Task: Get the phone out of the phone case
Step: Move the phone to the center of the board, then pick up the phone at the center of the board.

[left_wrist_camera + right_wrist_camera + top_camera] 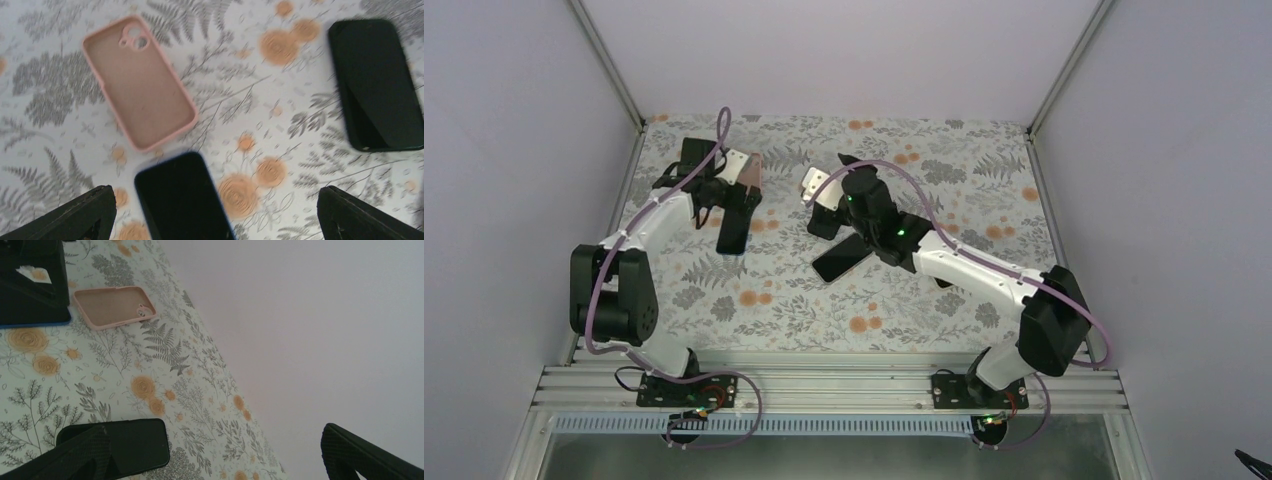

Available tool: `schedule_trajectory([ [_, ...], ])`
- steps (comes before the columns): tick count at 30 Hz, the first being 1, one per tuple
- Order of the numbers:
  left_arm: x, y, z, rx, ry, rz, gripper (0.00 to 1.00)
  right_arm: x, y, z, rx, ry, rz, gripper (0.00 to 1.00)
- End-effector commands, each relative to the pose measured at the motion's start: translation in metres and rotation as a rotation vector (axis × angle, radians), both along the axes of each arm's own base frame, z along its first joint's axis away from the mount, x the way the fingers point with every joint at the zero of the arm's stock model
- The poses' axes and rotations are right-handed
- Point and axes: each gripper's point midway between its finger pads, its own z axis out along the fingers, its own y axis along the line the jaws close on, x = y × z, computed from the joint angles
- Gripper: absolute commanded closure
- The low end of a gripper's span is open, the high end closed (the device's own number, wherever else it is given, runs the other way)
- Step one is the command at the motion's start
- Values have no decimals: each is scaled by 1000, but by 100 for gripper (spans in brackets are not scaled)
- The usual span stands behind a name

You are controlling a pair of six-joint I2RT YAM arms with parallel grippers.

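An empty pink phone case (137,82) lies open side up on the flowered table. Just below it a dark phone with a blue edge (182,197) lies flat, screen up, apart from the case. My left gripper (216,210) hovers over that phone, open, its fingers (65,220) wide on either side and nothing between them. From above, the case (749,180) and the phone (734,230) sit by the left gripper (740,205). My right gripper (215,440) is open and empty, tilted toward the back wall. In the right wrist view the case (112,306) lies ahead.
A second black phone (842,257) lies on the table under the right arm, also in the left wrist view as the black phone (377,85) and the right wrist view as the black phone (120,445). Grey walls enclose the table on three sides.
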Motion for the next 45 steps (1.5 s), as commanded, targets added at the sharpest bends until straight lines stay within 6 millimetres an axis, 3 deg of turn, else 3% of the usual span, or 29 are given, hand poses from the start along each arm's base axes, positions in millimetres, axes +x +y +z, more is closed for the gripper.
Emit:
schedule_trajectory([
  [1, 8, -27, 24, -20, -63, -86, 0, 6, -10, 35, 117, 9, -20, 1],
  [9, 16, -85, 23, -25, -76, -172, 0, 28, -49, 56, 238, 54, -86, 1],
  [13, 18, -119, 11, -14, -59, -214, 0, 38, -76, 66, 312, 78, -126, 1],
  [20, 22, -160, -16, -5, -12, -238, 0, 48, -122, 78, 439, 117, -183, 1],
  [28, 23, -189, -55, 20, 73, -241, 0, 50, -149, 80, 487, 130, -219, 1],
  [35, 19, -206, -82, -1, 155, -233, 0, 50, -157, 82, 504, 129, -229, 1],
  [45, 5, -212, -118, 38, 220, -228, 0, 54, -160, 82, 513, 136, -235, 1],
])
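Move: From the left hand, the phone in the black case lies about 21 cm to the right, only 1 cm ahead and some 12 cm below. The bare phone lies nearly beneath this hand, 2 cm back and 2 cm left; the empty pink case is 11 cm ahead and 1 cm right; another phone sits about 10 cm back and 23 cm right. From the right hand, the black-cased phone is roughly 7 cm ahead, 1 cm right and 26 cm below. Swing the open left gripper about 21 cm to the right, away from the bare phone, rising slightly at first and then sinking, to end some 10 cm lower with its fingers over the black-cased phone; turn it about 15 degrees clockwise and steepen the fingers. Meanwhile clear the right hand off to the right, up and a little forward, rolling its left side up, still open. ##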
